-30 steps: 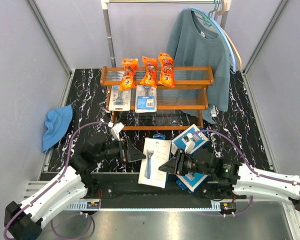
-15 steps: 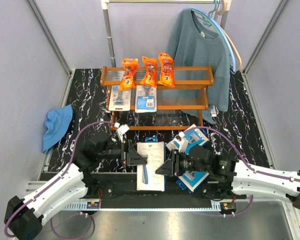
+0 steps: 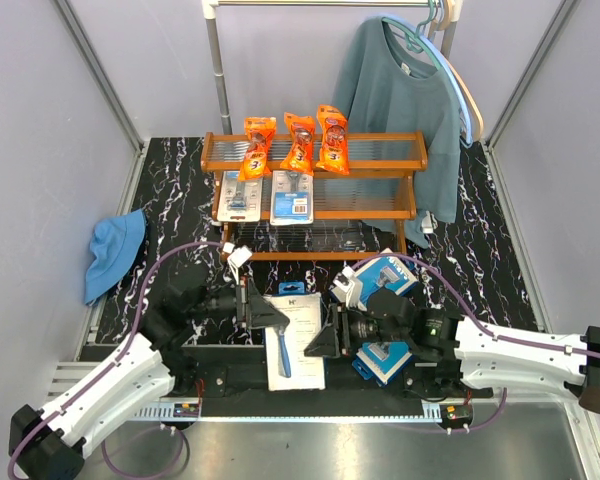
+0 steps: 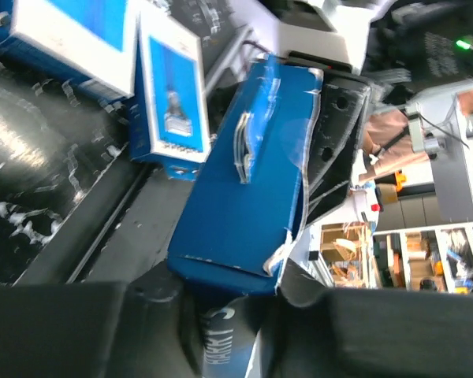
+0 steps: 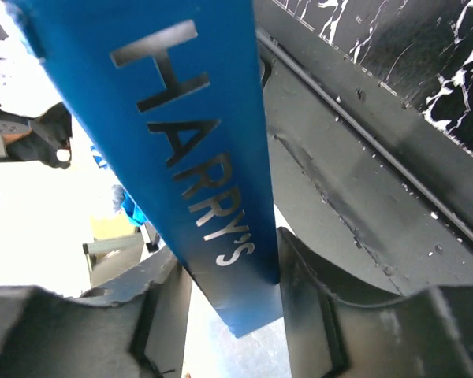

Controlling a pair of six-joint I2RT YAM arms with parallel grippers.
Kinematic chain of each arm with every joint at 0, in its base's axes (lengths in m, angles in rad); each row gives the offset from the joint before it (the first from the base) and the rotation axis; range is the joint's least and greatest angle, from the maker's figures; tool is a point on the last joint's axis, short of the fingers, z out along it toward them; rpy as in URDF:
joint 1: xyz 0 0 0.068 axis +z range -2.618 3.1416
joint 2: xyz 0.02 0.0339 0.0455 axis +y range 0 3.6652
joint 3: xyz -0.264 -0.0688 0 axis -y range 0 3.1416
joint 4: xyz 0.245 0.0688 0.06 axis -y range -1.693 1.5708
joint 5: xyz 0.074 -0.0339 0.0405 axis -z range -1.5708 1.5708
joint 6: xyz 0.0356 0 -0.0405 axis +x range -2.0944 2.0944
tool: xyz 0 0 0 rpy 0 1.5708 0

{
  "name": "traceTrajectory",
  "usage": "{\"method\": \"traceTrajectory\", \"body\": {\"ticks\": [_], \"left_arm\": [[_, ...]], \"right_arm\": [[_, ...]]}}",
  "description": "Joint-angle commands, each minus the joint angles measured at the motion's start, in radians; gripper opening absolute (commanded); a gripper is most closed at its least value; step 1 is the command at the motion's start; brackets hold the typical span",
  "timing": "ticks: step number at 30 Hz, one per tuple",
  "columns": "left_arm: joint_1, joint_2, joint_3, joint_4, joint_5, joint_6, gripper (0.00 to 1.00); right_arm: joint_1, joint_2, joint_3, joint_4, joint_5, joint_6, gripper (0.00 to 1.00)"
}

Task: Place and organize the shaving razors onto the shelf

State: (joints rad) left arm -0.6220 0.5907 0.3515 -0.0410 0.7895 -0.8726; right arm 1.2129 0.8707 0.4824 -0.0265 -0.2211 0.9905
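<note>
A flat razor box (image 3: 296, 340), white-faced with a blue razor pictured, hangs tilted between both arms near the table's front. My left gripper (image 3: 272, 313) is shut on its far left corner; the box's narrow blue side shows in the middle of the left wrist view. My right gripper (image 3: 327, 343) grips its right edge, the blue "HARRY'S" side (image 5: 197, 157) touching both fingers. On the shelf (image 3: 380, 165), three orange bags (image 3: 300, 143) lie on the top tier and two blister cards (image 3: 292, 196) on the middle. Two more blue boxes (image 3: 388, 275) (image 3: 385, 360) lie under the right arm.
A blue cloth (image 3: 115, 250) lies at the left of the marbled table. A teal sweater (image 3: 405, 110) hangs from the metal clothes rail (image 3: 218, 70) behind the shelf's right end. Grey walls close in both sides.
The box has travelled left and nearer, carried by the right gripper. The left gripper, wide open before, has closed on the box's far left corner.
</note>
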Motion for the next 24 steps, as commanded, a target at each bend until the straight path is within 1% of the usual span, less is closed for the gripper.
{"method": "traceTrajectory", "body": {"ticks": [1, 2, 4, 5, 6, 8, 9, 10, 13, 15, 19, 20, 24], "left_arm": [[-0.005, -0.012, -0.003, 0.021, -0.036, 0.049, 0.09], [-0.005, -0.015, -0.003, 0.023, -0.039, 0.047, 0.07], [-0.005, -0.017, -0.005, 0.024, -0.052, 0.041, 0.03], [-0.005, -0.017, -0.005, 0.027, -0.058, 0.038, 0.03], [-0.005, -0.017, -0.003, 0.03, -0.062, 0.034, 0.02], [-0.005, -0.011, -0.003, 0.038, -0.085, 0.02, 0.02], [-0.005, -0.009, 0.0, 0.038, -0.101, 0.015, 0.01], [-0.005, -0.006, 0.001, 0.038, -0.11, 0.0, 0.01], [-0.004, 0.024, 0.015, 0.092, -0.144, -0.029, 0.0], [0.001, 0.043, 0.03, 0.119, -0.16, -0.045, 0.0], [0.021, 0.109, 0.046, 0.26, -0.133, -0.112, 0.0], [0.028, 0.118, 0.056, 0.274, -0.128, -0.12, 0.0], [0.045, 0.165, 0.081, 0.342, -0.102, -0.147, 0.0]], "right_arm": [[0.004, -0.053, 0.005, 0.091, 0.064, 0.057, 0.52], [0.004, -0.067, 0.001, 0.092, 0.068, 0.063, 0.57], [0.004, -0.079, -0.016, 0.097, 0.074, 0.071, 0.6], [0.005, -0.094, -0.022, 0.099, 0.078, 0.076, 0.63], [0.004, -0.101, -0.033, 0.1, 0.083, 0.08, 0.69], [0.005, -0.125, -0.044, 0.103, 0.097, 0.086, 0.76], [0.004, -0.134, -0.056, 0.102, 0.103, 0.091, 0.81], [0.005, -0.145, -0.062, 0.103, 0.117, 0.092, 0.83], [0.004, -0.193, -0.093, 0.099, 0.143, 0.106, 0.86], [0.005, -0.239, -0.123, 0.094, 0.158, 0.12, 0.87], [0.005, -0.332, -0.174, 0.056, 0.2, 0.143, 0.88], [0.004, -0.369, -0.182, 0.054, 0.204, 0.152, 0.88], [0.004, -0.433, -0.203, 0.011, 0.215, 0.16, 0.88]]}}
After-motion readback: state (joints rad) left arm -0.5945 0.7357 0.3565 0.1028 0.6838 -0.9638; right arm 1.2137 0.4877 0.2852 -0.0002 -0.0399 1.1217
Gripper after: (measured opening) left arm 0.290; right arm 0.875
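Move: Both hands hold the razor pack, its middle about 5 cm back and 3 cm right of the left hand, and some 2 cm ahead and 4 cm left of the right. The middle shelf's free spot is roughly 26 cm ahead and 11 cm right of the left hand; the last shelved pack stands 8 cm left of that spot. From the right hand, the two blue razor boxes lie about 12 cm lower: the far one 15 cm ahead, 13 cm right, the near one level, 14 cm right. The right hand opens its fingers wide and lets go of the pack's right edge, drawing off about 4 cm to the right and a little up and forward while its fingertips tilt up and its wrist turns slightly clockwise. The left hand keeps its pinch on the left edge and nearly holds still at first, then carries the pack forward towards the shelf by about 4 cm, turning it slightly counter-clockwise. ##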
